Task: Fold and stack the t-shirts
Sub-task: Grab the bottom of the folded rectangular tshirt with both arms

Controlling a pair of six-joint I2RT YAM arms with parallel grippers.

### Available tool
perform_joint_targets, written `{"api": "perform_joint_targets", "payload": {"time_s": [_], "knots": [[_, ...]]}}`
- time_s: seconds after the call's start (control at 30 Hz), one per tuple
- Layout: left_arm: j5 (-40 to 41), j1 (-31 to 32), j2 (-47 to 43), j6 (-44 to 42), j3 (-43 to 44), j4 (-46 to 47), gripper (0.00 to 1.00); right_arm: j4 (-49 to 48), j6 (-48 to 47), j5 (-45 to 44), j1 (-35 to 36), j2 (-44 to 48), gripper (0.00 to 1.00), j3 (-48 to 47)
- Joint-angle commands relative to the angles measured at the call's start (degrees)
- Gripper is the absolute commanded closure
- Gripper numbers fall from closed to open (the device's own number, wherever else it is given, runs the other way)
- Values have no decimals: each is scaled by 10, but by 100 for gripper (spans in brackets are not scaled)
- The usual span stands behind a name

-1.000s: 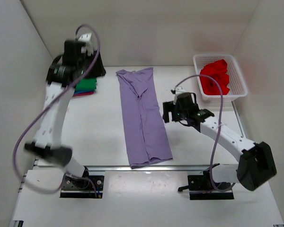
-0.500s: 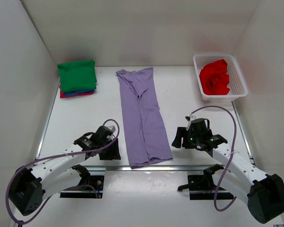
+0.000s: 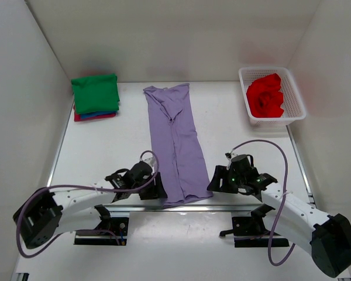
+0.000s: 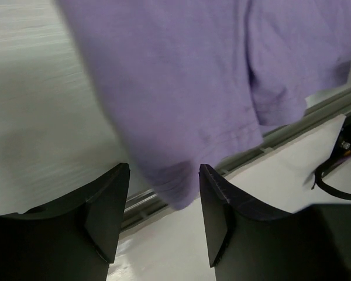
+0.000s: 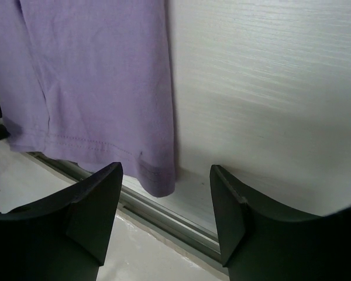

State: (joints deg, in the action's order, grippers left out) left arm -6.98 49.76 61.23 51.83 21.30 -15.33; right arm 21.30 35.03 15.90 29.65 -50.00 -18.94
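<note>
A lavender t-shirt [image 3: 176, 140], folded into a long strip, lies down the middle of the table, its hem lying at the near edge. My left gripper [image 3: 157, 189] is open at the hem's left corner [image 4: 181, 187], which sits between its fingers. My right gripper [image 3: 215, 182] is open beside the hem's right corner [image 5: 158, 178]. A folded stack with the green t-shirt [image 3: 95, 92] on top, blue and magenta beneath, lies at the back left. A red t-shirt [image 3: 265, 95] is crumpled in the white basket [image 3: 297, 96].
The table's metal front rail [image 5: 181, 219] runs just beneath both grippers. White enclosure walls stand at left, right and back. The basket sits at the back right corner.
My left arm swung from the back-left stack down to the shirt's near-left corner. My right arm moved from mid-table down to the near-right corner. The shirt has not moved.
</note>
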Motion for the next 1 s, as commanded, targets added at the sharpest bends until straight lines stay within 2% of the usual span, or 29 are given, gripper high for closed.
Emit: {"api": "perform_joint_targets", "payload": {"time_s": [0.0,0.1,0.23,0.4,0.57,0.67,0.73,0.77,0.8,0.83,0.97], "knots": [[4,24,50,17,21,20,38,-21,14,2,7,-11,41,7],[0,28,71,25,28,15,39,-21,15,4,8,-19,41,10],[-5,27,55,32,22,-14,38,-20,21,14,11,-16,40,11],[-6,50,60,47,34,-43,40,-24,32,25,26,-16,47,24],[-10,81,73,73,22,-8,44,-25,45,27,41,-19,53,26],[-5,79,81,74,13,0,51,-35,32,40,37,-27,66,30],[-4,78,79,71,16,-5,65,-36,29,45,45,-40,87,25],[-5,79,80,73,16,-7,83,-35,27,45,46,-37,92,22],[-7,78,76,73,18,-8,94,-30,26,44,51,-41,100,21],[-2,77,69,74,16,-16,100,-26,23,41,56,-41,100,14],[4,74,37,66,19,-59,100,-10,25,54,63,-35,100,5]]}}
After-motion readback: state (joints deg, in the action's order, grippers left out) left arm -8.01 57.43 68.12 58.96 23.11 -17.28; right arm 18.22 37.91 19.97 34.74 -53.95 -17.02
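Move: The t-shirt's near left corner lies about 4 cm back from my left hand, 1 cm to its right and 2 cm lower. Its near right corner is some 3 cm back, 2 cm left and 2 cm below my right hand, and 17 cm right of my left hand, level with it. The metal rail crosses about 4 cm behind my left hand and 8 cm behind my right, 2 to 4 cm below them. With both grippers open and pointing steeply down, my left hand first slips about 2 cm right, then draws back nearly 4 cm to the t-shirt's near left corner; my right comes back some 3 cm and inward to the left onto the other corner. Both dip slightly at the end as my fingers shut and pinch the cloth. ##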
